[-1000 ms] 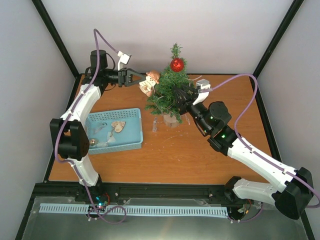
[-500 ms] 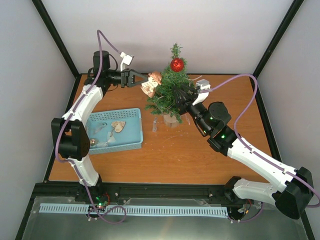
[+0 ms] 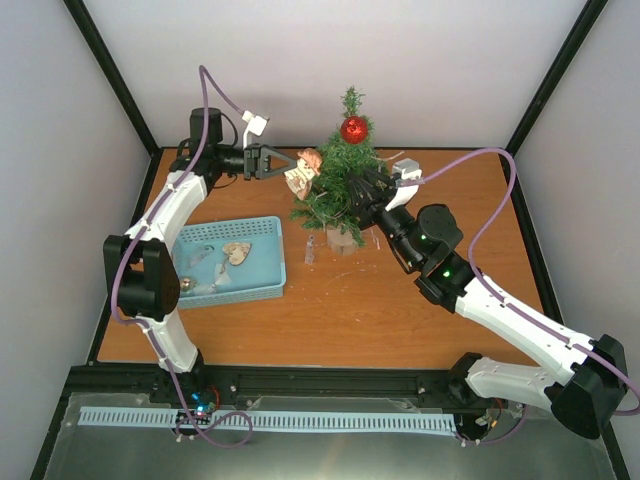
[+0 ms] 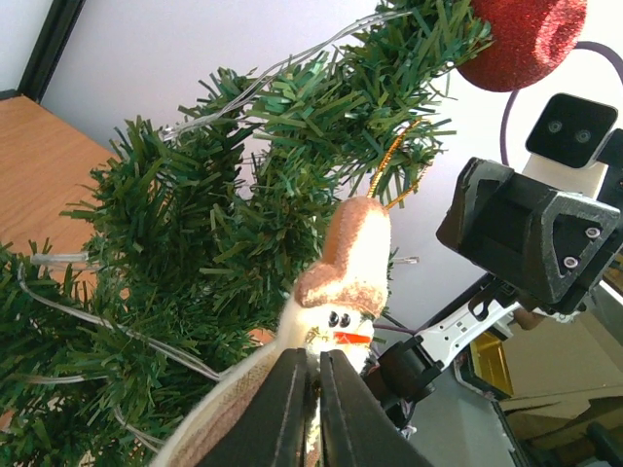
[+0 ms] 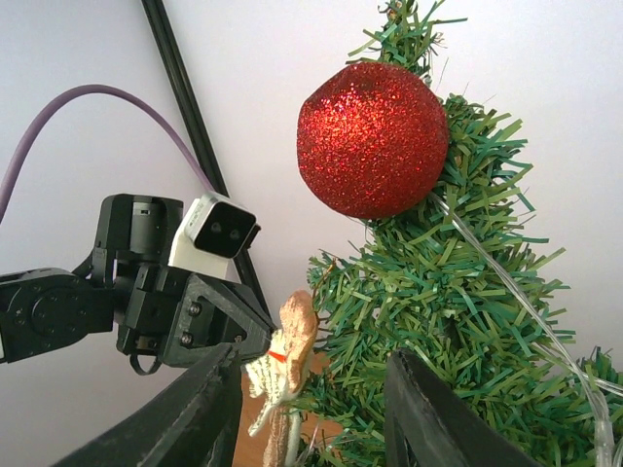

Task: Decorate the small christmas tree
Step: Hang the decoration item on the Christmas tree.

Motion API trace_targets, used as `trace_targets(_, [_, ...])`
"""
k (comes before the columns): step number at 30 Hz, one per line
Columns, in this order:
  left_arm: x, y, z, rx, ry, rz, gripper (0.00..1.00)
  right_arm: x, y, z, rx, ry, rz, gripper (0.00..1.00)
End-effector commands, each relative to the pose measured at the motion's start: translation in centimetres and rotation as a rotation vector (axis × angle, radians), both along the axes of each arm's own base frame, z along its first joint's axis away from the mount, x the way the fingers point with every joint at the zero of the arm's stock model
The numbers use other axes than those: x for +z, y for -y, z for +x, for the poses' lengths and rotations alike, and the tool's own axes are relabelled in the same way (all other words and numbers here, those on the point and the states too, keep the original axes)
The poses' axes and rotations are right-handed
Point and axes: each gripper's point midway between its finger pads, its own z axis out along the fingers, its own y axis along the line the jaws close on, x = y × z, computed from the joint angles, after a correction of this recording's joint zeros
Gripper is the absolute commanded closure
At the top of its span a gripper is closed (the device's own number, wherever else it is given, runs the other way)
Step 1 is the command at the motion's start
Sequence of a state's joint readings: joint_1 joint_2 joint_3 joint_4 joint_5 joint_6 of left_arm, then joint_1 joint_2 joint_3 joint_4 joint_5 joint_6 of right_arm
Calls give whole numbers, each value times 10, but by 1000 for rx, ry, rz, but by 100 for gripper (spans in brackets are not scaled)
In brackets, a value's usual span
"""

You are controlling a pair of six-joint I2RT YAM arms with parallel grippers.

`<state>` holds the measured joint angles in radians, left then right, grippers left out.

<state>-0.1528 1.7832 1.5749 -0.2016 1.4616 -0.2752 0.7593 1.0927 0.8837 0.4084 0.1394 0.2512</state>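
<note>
The small christmas tree (image 3: 338, 190) stands at the back middle of the table, strung with clear light wire and carrying a red glitter ball (image 3: 354, 129) near its top. My left gripper (image 3: 285, 163) is shut on a snowman ornament (image 3: 303, 170) with a brown hat, held against the tree's left side. In the left wrist view the snowman (image 4: 343, 282) sits just past the left gripper (image 4: 316, 389), and its gold loop (image 4: 391, 165) reaches up among the needles. My right gripper (image 5: 311, 418) is open, its fingers standing either side of the tree's foliage (image 5: 458, 292).
A blue basket (image 3: 262, 285) lies on the left of the table, holding a heart ornament (image 3: 236, 252) and other small decorations. A small pale piece (image 3: 309, 250) lies beside the tree's base (image 3: 343, 240). Black frame posts stand at the back corners.
My left gripper has carried the snowman a little to the right, closer into the tree's branches. The right arm has stayed where it was.
</note>
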Motion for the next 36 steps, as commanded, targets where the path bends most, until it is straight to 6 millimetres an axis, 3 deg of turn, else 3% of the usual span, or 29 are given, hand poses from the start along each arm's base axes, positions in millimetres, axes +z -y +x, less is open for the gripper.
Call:
trace_targets(1, [-6,4,-1,2,-2,13,88,11,3,-6,-4,34,21,58])
trace_targets(5, [-3,3,-2,16,9,20,65,11,3,-7,-3,34,20,58])
trace_targets(8, [3,3,-2,23,24,21,58,10,4,-8,-4,33,21,57])
trace_targets(11, [9,2,2,71,49,40,45,8,5,-9,-4,29,11,57])
trace_targets(19, [26,-5,6,222,147,102,35,-6,15,-18,-16,3,-41,50])
trace_targets(22, [32,-10,6,301,188,133,28,-20,20,-20,-24,-41,-79,34])
trace_targets(25, [33,-16,1,376,219,158,4,-42,29,-22,-52,-103,-122,14])
trace_targets(27, [36,-24,-5,443,246,175,0,-61,37,-25,-74,-151,-156,1])
trace_targets(28, [35,-29,-4,485,251,187,0,-70,42,-25,-96,-178,-167,0])
trace_targets(31, [19,-53,9,685,206,265,0,-87,59,-29,-152,-231,-180,0])
trace_targets(36, [-37,-104,27,945,-11,369,0,-94,83,-39,-212,-252,-141,0])
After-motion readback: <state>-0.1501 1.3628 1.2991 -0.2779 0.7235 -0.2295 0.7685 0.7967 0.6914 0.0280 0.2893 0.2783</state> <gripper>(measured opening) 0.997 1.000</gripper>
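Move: The left fingers already hold the gingerbread ornament against the tree's left side, its middle about 3 cm to their right and 3 cm below. From the left hand, the tree's middle lies some 12 cm right, about level fore-and-aft and 8 cm lower; the red ball sits 13 cm right, 2 cm ahead and 12 cm up. From the right hand, the ornament lies roughly 12 cm left, 9 cm ahead and 9 cm lower. Sinking barely a centimetre at first, the left hand opens its fingers, lets go of the ornament, lifts, then swings about 6 cm left away from the tree, turning some 40 degrees counter-clockwise and sinking again as the fingers reach wide open. The right hand, half open and empty, waits, then draws away down, right and back, about 11 cm overall, spreading its fingers. ##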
